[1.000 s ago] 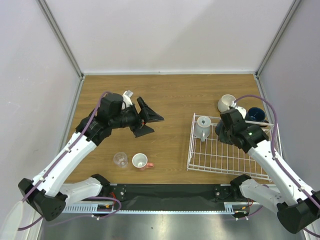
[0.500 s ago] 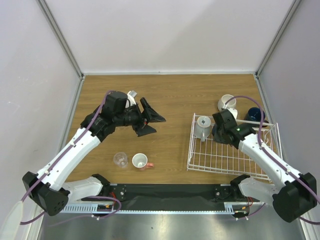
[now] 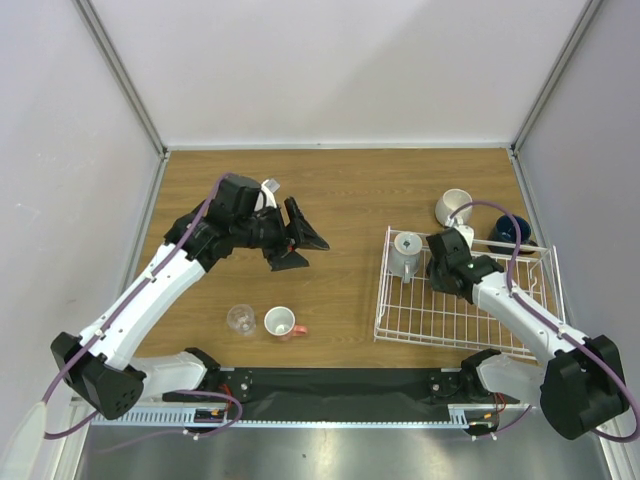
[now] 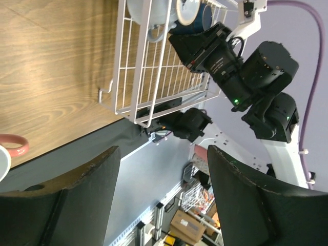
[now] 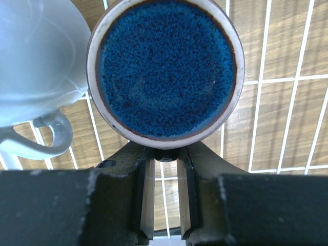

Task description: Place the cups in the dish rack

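Note:
My right gripper (image 5: 166, 154) is shut on the handle of a dark blue cup (image 5: 165, 72) and holds it upright over the white wire dish rack (image 5: 266, 82). A pale grey-blue mug (image 5: 36, 61) stands in the rack right beside it, also seen from the top (image 3: 405, 250). In the top view the right gripper (image 3: 442, 268) is over the rack's (image 3: 400, 325) far left part and hides the held cup. My left gripper (image 3: 300, 240) is open and empty above the table's middle left. A clear glass (image 3: 240, 318) and a pink cup (image 3: 280, 322) stand near the front edge.
A cream-white mug (image 3: 453, 207) stands on the table behind the rack. Another dark blue cup (image 3: 510, 230) is at the rack's far edge. The left wrist view shows the rack (image 4: 138, 77) and the pink cup's handle (image 4: 13, 143).
My right gripper has moved down over the rack, still shut on the blue cup. My left gripper has closed slightly but is still open.

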{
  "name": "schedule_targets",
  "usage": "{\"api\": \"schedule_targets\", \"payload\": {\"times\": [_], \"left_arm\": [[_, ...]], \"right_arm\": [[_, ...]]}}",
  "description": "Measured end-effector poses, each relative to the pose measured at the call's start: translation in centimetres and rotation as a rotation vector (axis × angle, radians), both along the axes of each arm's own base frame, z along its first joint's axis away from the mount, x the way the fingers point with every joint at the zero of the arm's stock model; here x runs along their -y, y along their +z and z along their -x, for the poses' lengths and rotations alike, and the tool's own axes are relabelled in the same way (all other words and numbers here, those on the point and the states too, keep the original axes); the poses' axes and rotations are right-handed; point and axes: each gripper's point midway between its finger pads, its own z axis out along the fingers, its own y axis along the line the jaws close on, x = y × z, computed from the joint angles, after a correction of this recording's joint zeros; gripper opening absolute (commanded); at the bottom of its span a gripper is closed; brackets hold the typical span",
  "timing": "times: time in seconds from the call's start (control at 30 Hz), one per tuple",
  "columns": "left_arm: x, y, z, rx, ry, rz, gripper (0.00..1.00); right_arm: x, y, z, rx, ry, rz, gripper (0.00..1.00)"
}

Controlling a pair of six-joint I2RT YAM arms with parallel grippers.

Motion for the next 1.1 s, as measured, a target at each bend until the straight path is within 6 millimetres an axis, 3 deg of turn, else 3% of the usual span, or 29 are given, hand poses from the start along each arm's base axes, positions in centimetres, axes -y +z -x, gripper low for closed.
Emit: {"api": "schedule_targets", "payload": {"times": [0.47,0.73,0.9,1.1], "left_arm": [[-0.1,-0.2,0.2,0.001,-0.016,-0.007,0.73],[-0.1,-0.2,0.2,0.001,-0.016,-0.007,0.73],[-0.1,-0.2,0.2,0.000,-0.017,-0.004,0.73],[-0.1,-0.4,0.2,-0.003,-0.016,-0.005,0.69]], "right_arm": [[-0.4,0.0,-1.3,0.055,0.025,-0.007,0.01],[-0.5,-0.6,-1.6,0.045,0.030,0.001,0.28],[-0.5,-0.7,-1.6,0.041,0.030,0.002,0.54],[-0.5,-0.7,-1.5,0.038,0.028,0.003,0.63]]}}
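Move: Just ahead of the right fingers, which still pinch its handle, the upside-down dark blue cup has its middle about 5 cm forward and 1 cm lower, in the rack. The white cup stands about 9 cm to that hand's left and 6 cm ahead; beyond the rack, the cream mug is some 18 cm ahead and 3 cm right, the navy mug roughly 13 cm ahead and 19 cm right. From the left hand, the dark blue cup lies around 31 cm right, 6 cm ahead and 19 cm below. Easing the upside-down dark blue cup forward by its handle, the right hand travels roughly 1.5 cm towards the rack's far side, alongside the white cup, and settles about half a centimetre lower. There it halts with hardly any wrist tilt and opens its fingers from nearly shut to over half wide, releasing the handle while staying around it. ##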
